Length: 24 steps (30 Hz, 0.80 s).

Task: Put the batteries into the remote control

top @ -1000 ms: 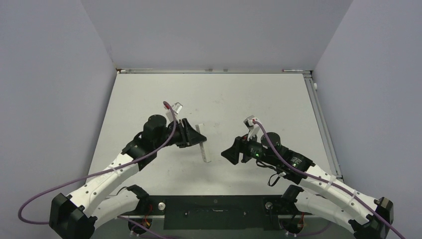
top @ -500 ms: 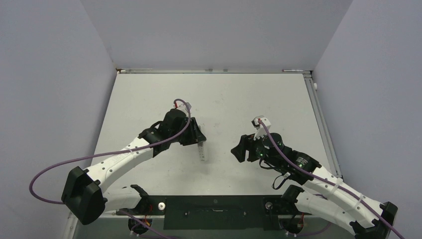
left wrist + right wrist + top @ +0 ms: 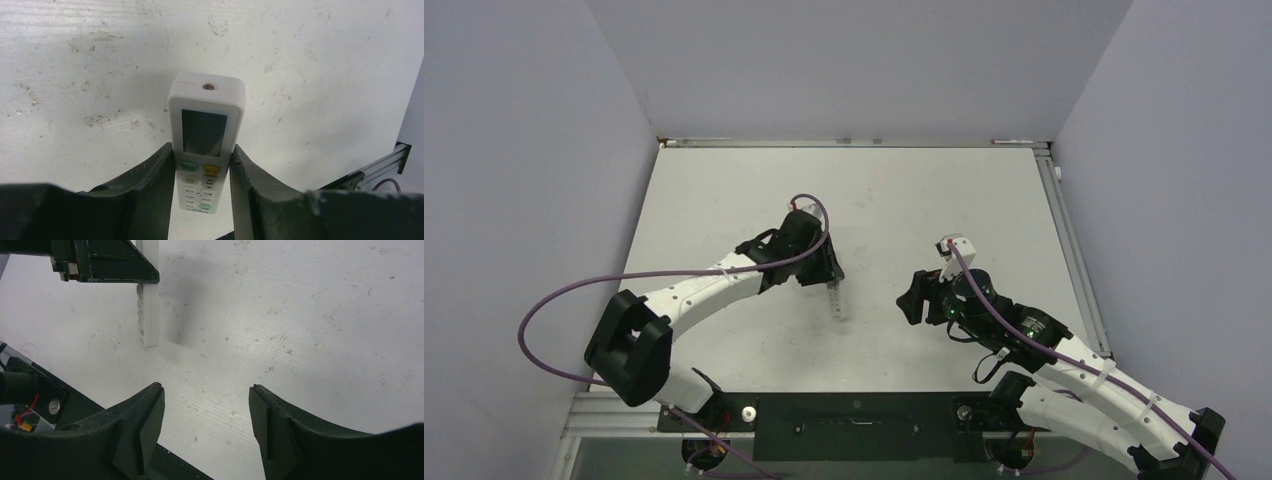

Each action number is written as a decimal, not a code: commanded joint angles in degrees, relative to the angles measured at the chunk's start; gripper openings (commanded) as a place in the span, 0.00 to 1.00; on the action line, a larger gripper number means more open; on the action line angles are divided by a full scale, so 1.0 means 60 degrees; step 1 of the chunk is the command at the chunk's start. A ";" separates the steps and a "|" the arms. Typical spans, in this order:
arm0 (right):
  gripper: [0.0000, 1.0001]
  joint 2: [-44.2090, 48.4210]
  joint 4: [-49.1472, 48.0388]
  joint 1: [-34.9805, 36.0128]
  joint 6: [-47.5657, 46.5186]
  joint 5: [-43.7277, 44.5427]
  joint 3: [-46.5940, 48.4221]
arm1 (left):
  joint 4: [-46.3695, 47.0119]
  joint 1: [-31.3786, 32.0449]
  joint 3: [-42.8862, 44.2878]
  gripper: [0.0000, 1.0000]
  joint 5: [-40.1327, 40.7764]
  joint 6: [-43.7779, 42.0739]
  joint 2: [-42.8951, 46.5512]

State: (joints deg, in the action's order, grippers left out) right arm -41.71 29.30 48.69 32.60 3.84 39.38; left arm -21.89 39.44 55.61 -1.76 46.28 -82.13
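Note:
The remote control is a slim white bar with a dark screen and green and yellow buttons. My left gripper is shut on its two long sides, with the button face toward the wrist camera. In the top view the remote sticks out toward me from the left gripper, near the table's middle. It also shows in the right wrist view, below the left gripper. My right gripper is open and empty to the right of the remote, its fingers over bare table. The batteries are not in view.
The white table is scuffed, with grey walls on three sides. An aluminium rail runs along the right edge. A black mounting plate with the arm bases lies at the near edge.
My left arm has come down and turned its gripper further over the remote, which now looks shorter from above. My right gripper has drawn back a little to the right.

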 commanded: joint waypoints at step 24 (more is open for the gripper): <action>0.61 -0.0386 -0.0303 -0.0072 -0.0021 0.0621 -0.0203 | 0.0001 0.0029 0.1958 0.03 -0.0014 -0.0042 -0.3257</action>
State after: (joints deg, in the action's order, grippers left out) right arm -43.88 29.65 48.69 32.56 6.09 38.46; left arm -22.20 39.44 64.34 -1.78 46.09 -100.36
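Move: Bare table, where the remote control held in the left hand is being taken, lies some 10 cm below that hand, about 3 cm ahead and 2 cm to its right. The remote itself sits in the left fingers, its middle about 1 cm back from them. The right gripper, empty, is roughly 16 cm to the left hand's right, 8 cm nearer the bases and 6 cm higher. From the right hand, the remote is about 16 cm left, 7 cm ahead and 6 cm below. Lowering the remote towards the table, the left hand sinks about 6 cm while easing some 3 cm forward and 2 cm to the right. Its wrist tips the fingers about 10 degrees steeper, and they keep their pinch on the remote's two long sides. The empty right gripper sinks roughly 2 cm and stays open, well clear. ##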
